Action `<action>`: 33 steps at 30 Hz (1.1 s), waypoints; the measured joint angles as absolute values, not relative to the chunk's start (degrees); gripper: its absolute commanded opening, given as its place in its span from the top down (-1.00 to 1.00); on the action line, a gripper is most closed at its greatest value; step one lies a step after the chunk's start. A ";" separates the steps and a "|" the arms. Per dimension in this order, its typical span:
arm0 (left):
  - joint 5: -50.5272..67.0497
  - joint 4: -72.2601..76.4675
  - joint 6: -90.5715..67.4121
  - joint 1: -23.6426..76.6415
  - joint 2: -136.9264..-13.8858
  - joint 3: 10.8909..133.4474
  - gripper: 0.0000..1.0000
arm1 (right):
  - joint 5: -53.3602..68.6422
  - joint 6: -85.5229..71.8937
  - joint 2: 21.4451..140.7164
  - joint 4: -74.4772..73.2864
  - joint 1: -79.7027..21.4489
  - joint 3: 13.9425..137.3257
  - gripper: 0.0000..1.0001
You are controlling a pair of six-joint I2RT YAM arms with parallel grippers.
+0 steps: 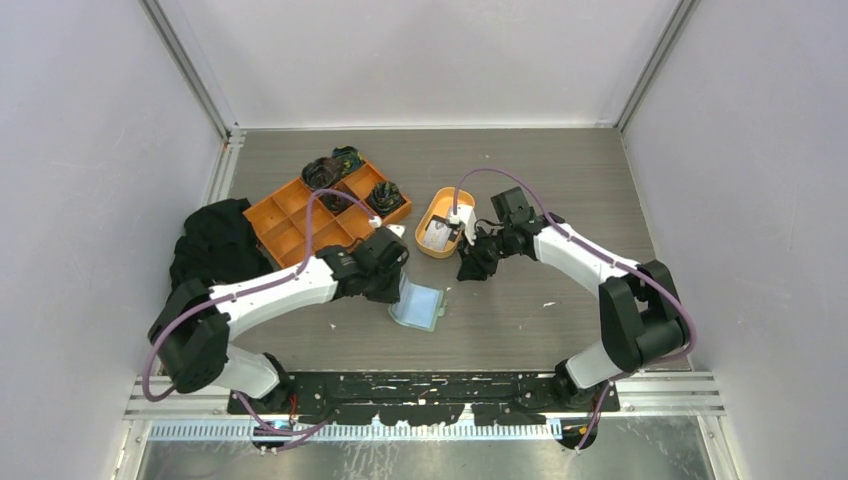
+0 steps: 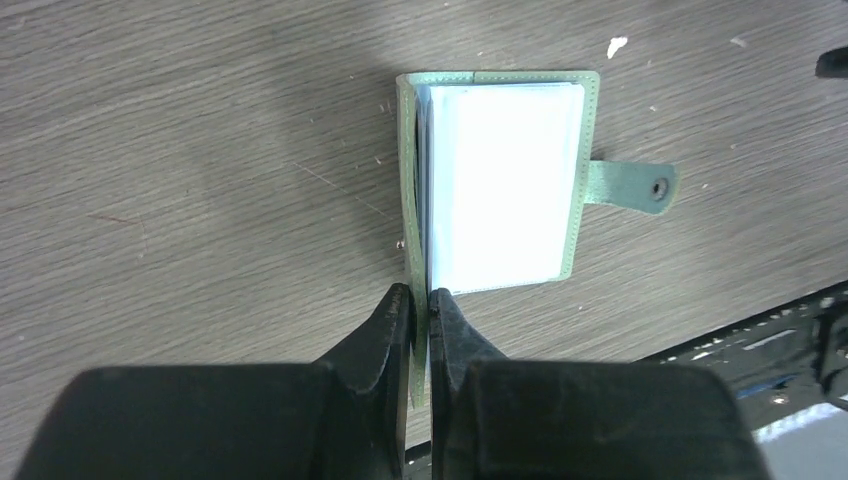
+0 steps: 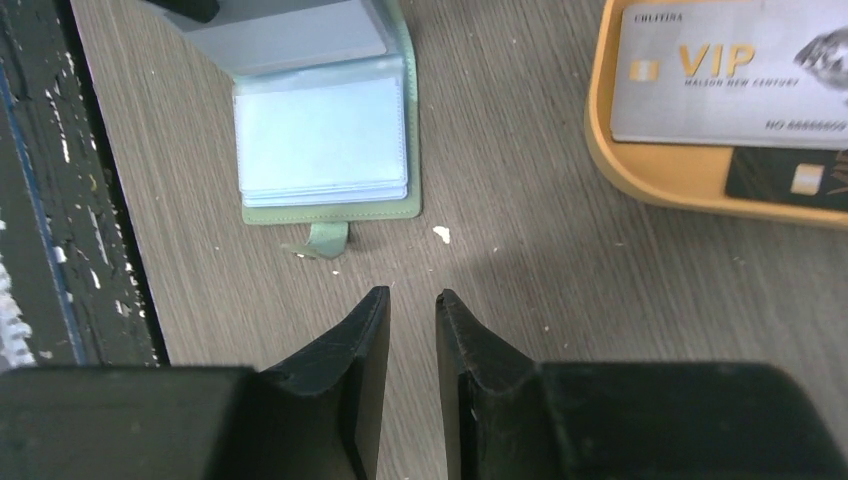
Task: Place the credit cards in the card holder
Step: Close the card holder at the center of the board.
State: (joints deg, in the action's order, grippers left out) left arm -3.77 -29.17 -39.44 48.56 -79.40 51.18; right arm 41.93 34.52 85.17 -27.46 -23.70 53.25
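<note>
The sage-green card holder (image 1: 418, 305) lies open on the table, its glossy pockets up and its tab pointing away from the left arm. My left gripper (image 1: 397, 291) is shut on the holder's raised cover flap; in the left wrist view the gripper (image 2: 421, 295) pinches the green edge beside the pockets (image 2: 500, 180). A silver VIP credit card (image 3: 730, 85) and a dark card (image 3: 790, 178) lie in the oval orange dish (image 3: 690, 185). My right gripper (image 1: 468, 270) hangs empty over bare table between holder (image 3: 325, 140) and dish, its jaws a narrow gap apart (image 3: 412, 295).
An orange compartment tray (image 1: 300, 215) with dark bundles stands at the back left. A black cloth (image 1: 215, 245) lies at the left edge. The oval dish (image 1: 432, 205) sits just behind the right gripper. The black base rail (image 1: 430, 385) runs along the near edge.
</note>
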 measured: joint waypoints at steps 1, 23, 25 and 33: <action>-4.78 -30.72 -38.89 49.41 -80.73 52.56 0.97 | 42.15 33.67 85.82 -27.53 -23.42 53.36 0.41; -5.28 -32.75 -37.52 59.42 -92.79 64.42 0.03 | 42.30 25.52 93.51 -31.05 -23.00 57.63 0.43; -3.46 -29.95 -37.95 59.40 -92.79 63.48 0.01 | 42.17 25.36 93.54 -31.40 -23.00 57.98 0.43; 5.17 -18.48 -40.32 58.13 -94.63 57.52 0.05 | 42.28 24.62 93.51 -31.75 -23.00 58.50 0.44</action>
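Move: The left fingers already pinch the card holder's upright left cover; the middle of its open page lies about 6 cm right of that hand, 2 cm back and 6 cm down. The orange tray is some 15 cm ahead and 10 cm right, the wooden organizer about 16 cm ahead and 13 cm left. From the right hand the page lies roughly 12 cm left, 8 cm back and 7 cm down. Left hand moves about 10 cm right, slightly back, folding the cover over and opening to release it. ##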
